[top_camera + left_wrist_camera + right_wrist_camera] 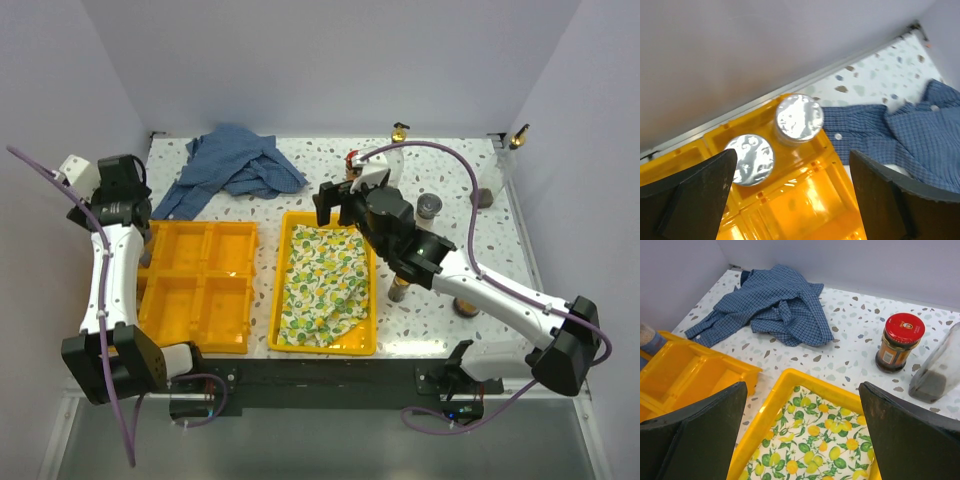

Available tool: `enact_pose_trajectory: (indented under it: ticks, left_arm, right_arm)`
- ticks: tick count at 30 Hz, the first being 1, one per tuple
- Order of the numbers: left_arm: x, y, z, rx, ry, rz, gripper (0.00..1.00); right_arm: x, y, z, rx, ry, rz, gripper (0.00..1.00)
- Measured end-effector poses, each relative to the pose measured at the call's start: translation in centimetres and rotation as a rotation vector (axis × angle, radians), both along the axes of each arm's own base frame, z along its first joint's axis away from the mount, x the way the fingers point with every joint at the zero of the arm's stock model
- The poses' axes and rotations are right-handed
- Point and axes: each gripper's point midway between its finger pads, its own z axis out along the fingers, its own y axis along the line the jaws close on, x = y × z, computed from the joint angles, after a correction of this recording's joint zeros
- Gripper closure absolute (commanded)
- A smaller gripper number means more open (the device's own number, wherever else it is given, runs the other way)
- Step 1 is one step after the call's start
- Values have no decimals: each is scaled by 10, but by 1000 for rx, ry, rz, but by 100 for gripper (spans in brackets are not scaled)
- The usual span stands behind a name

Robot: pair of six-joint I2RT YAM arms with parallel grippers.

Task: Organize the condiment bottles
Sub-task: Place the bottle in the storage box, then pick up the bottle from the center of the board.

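Observation:
My left gripper is open and empty above the yellow compartment tray. Two silver-capped spice shakers stand in one of its far compartments. My right gripper is open and empty over the far end of the tray with the lemon-print cloth. Beyond it on the table stand a red-lidded dark sauce jar and a clear glass bottle. In the top view, gold-pourer bottles, a grey-capped shaker and a small bottle stand around the right arm.
A crumpled blue checked shirt lies at the back left, touching the compartment tray's far corner. The two yellow trays sit side by side near the front. White walls close the back and sides.

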Motion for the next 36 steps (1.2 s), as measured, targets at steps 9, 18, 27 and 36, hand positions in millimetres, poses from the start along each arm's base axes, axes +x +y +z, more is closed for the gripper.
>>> enact_pose_trajectory:
  ticks: [9,18,27,36]
  left_arm:
    - [63,-114,19,-19,-66,-612,0]
    - [72,-255,30,-35,-195,-1222,0]
    - [30,-345,2,-52,-187,-1598,0]
    - [14,-366,-4,-25,-188,-1682,0]
  right_arm:
    - [12,4,-25,-64,90,-60,1]
    - [20,-20,-24,-68,211,-274,1]
    - [-14,-59,-52,-50,411,-432,1]
    - [-80,-146,-47,54,476,-577,7]
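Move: The right hand is empty; the black-capped bottle it heads towards stands about 11 cm back, 15 cm to its right and 18 cm below. From the same hand, the salt grinder is some 22 cm right and 2 cm ahead, and the red-capped jar 30 cm right and 15 cm back. From the left hand that bottle is about 58 cm right, 11 cm back; the just-placed silver-lidded jar is 3 cm back, 3 cm left. Fingers already free and wide open, the left hand leaves the jars in the storage box and sweeps some 37 cm right, bowing forward and coming back nearly level, turning clockwise about 95 degrees to face the lemon-lined box. The open right hand dips, then speeds right and back towards the black-capped bottle, about 14 cm right overall, tipping down and turning clockwise some 30 degrees each. ##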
